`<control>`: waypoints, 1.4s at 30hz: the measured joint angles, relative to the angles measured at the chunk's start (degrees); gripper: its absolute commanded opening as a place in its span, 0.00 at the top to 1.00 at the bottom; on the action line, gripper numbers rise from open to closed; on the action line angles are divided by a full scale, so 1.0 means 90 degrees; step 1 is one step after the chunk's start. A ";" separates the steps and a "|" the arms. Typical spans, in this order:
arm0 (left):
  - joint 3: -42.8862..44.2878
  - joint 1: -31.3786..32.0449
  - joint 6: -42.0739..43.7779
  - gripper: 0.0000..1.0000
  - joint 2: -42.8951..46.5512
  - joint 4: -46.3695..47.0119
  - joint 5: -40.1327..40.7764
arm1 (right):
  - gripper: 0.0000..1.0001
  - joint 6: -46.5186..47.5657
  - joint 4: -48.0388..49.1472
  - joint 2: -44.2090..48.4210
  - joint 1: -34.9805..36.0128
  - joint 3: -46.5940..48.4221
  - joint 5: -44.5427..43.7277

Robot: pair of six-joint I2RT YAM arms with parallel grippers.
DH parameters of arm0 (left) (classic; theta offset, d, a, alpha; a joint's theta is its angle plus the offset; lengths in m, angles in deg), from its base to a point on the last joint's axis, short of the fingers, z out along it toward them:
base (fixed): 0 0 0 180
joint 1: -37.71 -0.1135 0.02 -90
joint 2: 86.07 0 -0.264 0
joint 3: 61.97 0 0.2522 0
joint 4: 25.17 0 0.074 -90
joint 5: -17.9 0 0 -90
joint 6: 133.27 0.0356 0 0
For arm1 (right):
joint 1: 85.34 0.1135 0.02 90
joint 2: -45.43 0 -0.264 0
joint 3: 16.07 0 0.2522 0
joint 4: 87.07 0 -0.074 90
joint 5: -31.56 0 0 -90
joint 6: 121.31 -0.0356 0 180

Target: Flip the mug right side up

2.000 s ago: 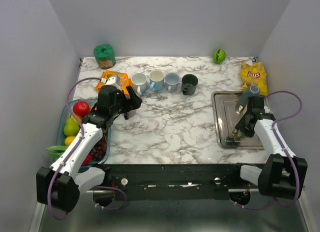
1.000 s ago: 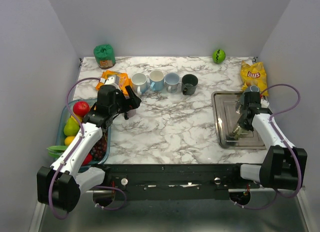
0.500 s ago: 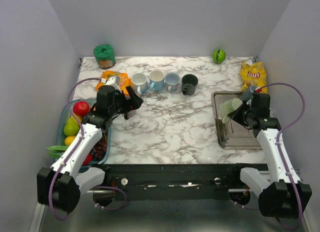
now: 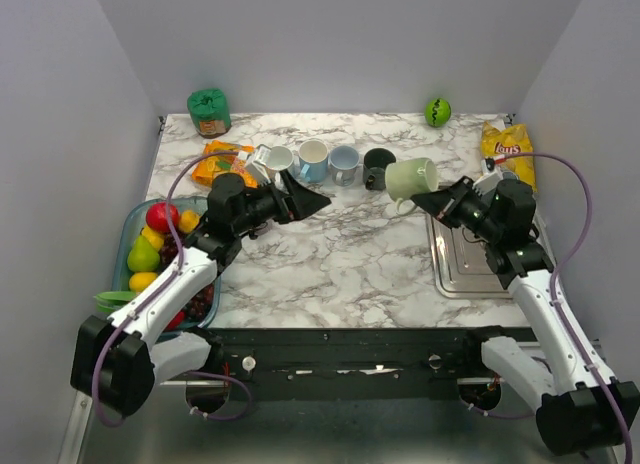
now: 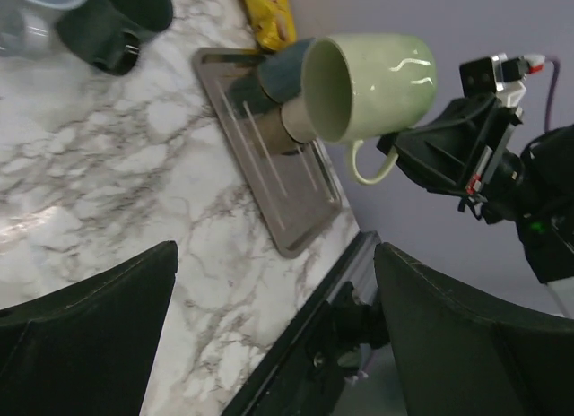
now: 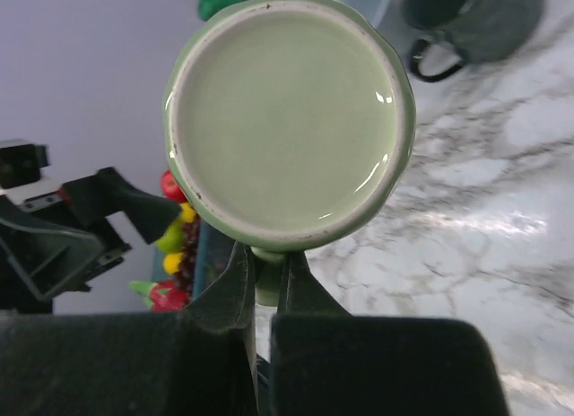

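A pale green mug (image 4: 410,177) hangs on its side above the table, just left of the metal tray (image 4: 468,269). Its mouth faces left, toward my left arm, and its handle points down. My right gripper (image 4: 436,201) is shut on that handle. In the right wrist view the mug's base (image 6: 289,120) fills the upper frame and the handle sits pinched in the right gripper (image 6: 266,265). The left wrist view looks into the mug's mouth (image 5: 334,91). My left gripper (image 4: 298,194) stands open and empty over the table's middle, short of the mug.
Behind the held mug, a white mug (image 4: 278,160), a light blue one (image 4: 313,160), a blue one (image 4: 344,162) and a dark one (image 4: 377,167) stand upright in a row. A yellow chips bag (image 4: 507,144), a green ball (image 4: 437,111), an orange snack bag (image 4: 224,160) and a fruit container (image 4: 150,254) lie around.
My right gripper has lifted the green mug off the tray and carried it up and left, tipped on its side. My left gripper has swung right toward it, still open.
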 measured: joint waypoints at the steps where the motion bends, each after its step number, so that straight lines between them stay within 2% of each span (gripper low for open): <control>1: 0.0056 0.0158 -0.0090 0.01 -0.0104 0.0112 -0.0027 | 0.99 -0.0168 0.0262 -0.0019 0.0192 -0.0002 -0.0007; 6: 0.0772 0.0974 -0.0464 0.01 -0.0889 0.0544 -0.0087 | 0.99 -0.0882 0.1396 -0.0272 0.1059 0.0002 -0.0049; 10: 0.1037 0.1141 -0.0884 0.01 -0.1163 0.1083 -0.0138 | 0.99 -0.1251 0.2001 -0.0614 0.1513 0.0063 -0.0080; 15: 0.1061 0.1202 -0.1447 0.01 -0.1392 0.1685 -0.0182 | 0.99 -0.1656 0.2477 -0.0872 0.1637 0.0119 -0.0146; 23: 0.1127 0.1331 -0.1940 0.02 -0.1513 0.1880 -0.0199 | 0.99 -0.2064 0.3123 -0.1178 0.1741 0.0204 -0.0209; 33: 0.1110 0.1331 -0.2484 0.28 -0.1671 0.2297 -0.0051 | 0.99 -0.2365 0.3572 -0.1372 0.1841 0.0206 -0.0189; 41: 0.1037 0.1345 -0.2929 0.42 -0.1984 0.2907 0.0007 | 0.99 -0.2535 0.4000 -0.1367 0.1921 0.0189 -0.0109; 42: 0.1030 0.1365 -0.2980 0.47 -0.2025 0.2965 0.0000 | 0.99 -0.2528 0.4041 -0.1362 0.1926 0.0182 -0.0109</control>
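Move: The green mug, still pinched by its handle in the right hand, has its middle about 5 cm above those fingers, 2 cm ahead and 2 cm left; from the left hand it is some 21 cm right, 2 cm ahead and 5 cm up. The left hand's open fingers are roughly 23 cm left of the right hand, level with it. Beyond, on the table, the dark mug stands about 22 cm ahead of the right hand, 6 cm left and 19 cm below. Towards each other and upwards, quickly at first and then creeping, both hands travel about 12 to 15 cm. The right carries the green mug left by its handle, the left reaches right to the handle loop; both sets of fingertips tip up some 25 degrees. The left fingers, wide open until they are at the loop, then close partway around it while the right keeps its pinch. ##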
